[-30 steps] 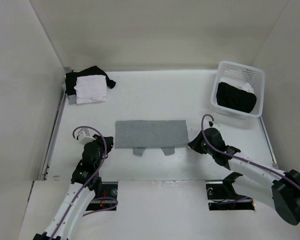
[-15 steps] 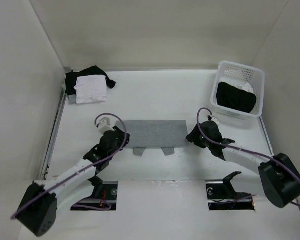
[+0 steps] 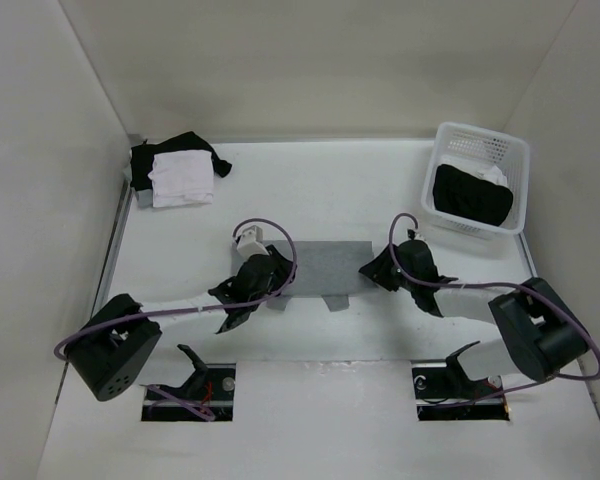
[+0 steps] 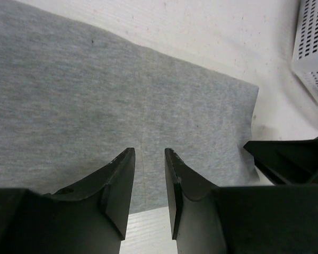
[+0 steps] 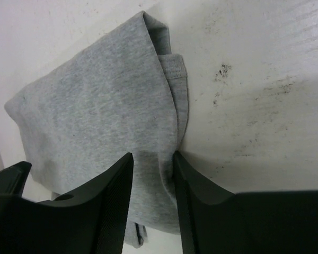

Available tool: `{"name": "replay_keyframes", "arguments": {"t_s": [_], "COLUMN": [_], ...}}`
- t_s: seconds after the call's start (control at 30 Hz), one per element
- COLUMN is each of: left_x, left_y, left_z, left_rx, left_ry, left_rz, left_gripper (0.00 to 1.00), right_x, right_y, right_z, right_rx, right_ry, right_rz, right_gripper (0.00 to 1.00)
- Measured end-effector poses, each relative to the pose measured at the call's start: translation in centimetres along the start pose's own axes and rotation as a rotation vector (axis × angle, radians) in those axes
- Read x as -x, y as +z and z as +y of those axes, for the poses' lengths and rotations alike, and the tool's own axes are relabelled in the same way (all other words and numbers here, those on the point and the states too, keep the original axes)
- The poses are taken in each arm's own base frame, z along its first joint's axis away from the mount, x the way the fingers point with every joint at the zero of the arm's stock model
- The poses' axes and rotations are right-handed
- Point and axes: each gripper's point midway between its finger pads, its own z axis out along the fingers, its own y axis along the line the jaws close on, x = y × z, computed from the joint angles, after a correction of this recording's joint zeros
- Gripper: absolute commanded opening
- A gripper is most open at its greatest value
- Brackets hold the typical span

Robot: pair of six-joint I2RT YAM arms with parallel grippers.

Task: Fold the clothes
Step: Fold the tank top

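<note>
The clothes' grey T-shirt (image 3: 330, 262) lies folded into a flat strip at mid-table. My left gripper (image 3: 280, 280) reaches over its left part. In the left wrist view the gripper (image 4: 148, 156) stands open above the shirt (image 4: 95, 95), at its near edge, with nothing pinched. My right gripper (image 3: 373, 268) is at the shirt's right end. In the right wrist view this gripper (image 5: 152, 156) is open and straddles the folded edge of the shirt (image 5: 95, 106), which lies flat on the table. The left arm hides the shirt's left end from above.
A pile of black and white garments (image 3: 178, 172) sits at the back left corner. A white lattice basket (image 3: 477, 150) with a black garment (image 3: 470, 195) stands at the back right, also seen in the left wrist view (image 4: 312, 47). Walls close in the table.
The left arm has swung from the table's left side across onto the shirt's left part. The right gripper has moved left to the shirt's right edge. Both jaws have opened.
</note>
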Motion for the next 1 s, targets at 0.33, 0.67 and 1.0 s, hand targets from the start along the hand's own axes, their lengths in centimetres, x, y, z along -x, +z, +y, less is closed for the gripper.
{"name": "replay_keyframes", "arguments": {"t_s": [0.33, 0.67, 1.0], "left_x": [2.5, 3.0, 9.3], "left_y": [-0.7, -1.1, -4.7], "left_z": [-0.4, -0.9, -1.3], "left_rx": [-0.029, -0.047, -0.087], "left_ry": [-0.037, -0.028, -0.079], "left_rz": [-0.065, -0.077, -0.228], "left_gripper": [0.26, 0.25, 0.27], "right_x": [-0.9, 3.0, -1.2], "right_y": [1.2, -5.0, -5.6], "right_z": [0.4, 2.7, 13.7], "right_rx": [0.056, 0.101, 0.127], "right_ry": [0.094, 0.009, -0.314], "right_rz": [0.028, -0.166, -0.027], "right_gripper": [0.07, 0.02, 0.04]}}
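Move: The tank top's right edge runs practically between the right hand's open fingertips, its middle about 1 cm ahead and 1 cm below. The spread body's middle lies some 15 cm to this hand's left and 1 cm ahead, and the right-hand strap about 8 cm left and 6 cm back. The basket stands roughly 24 cm right and 20 cm ahead. From the left hand, the right edge is about 18 cm right, 2 cm ahead and 3 cm lower. Right hand pinches the tank top's right edge, lifts about 12 cm, swings 8 cm left; left hand rises too. ##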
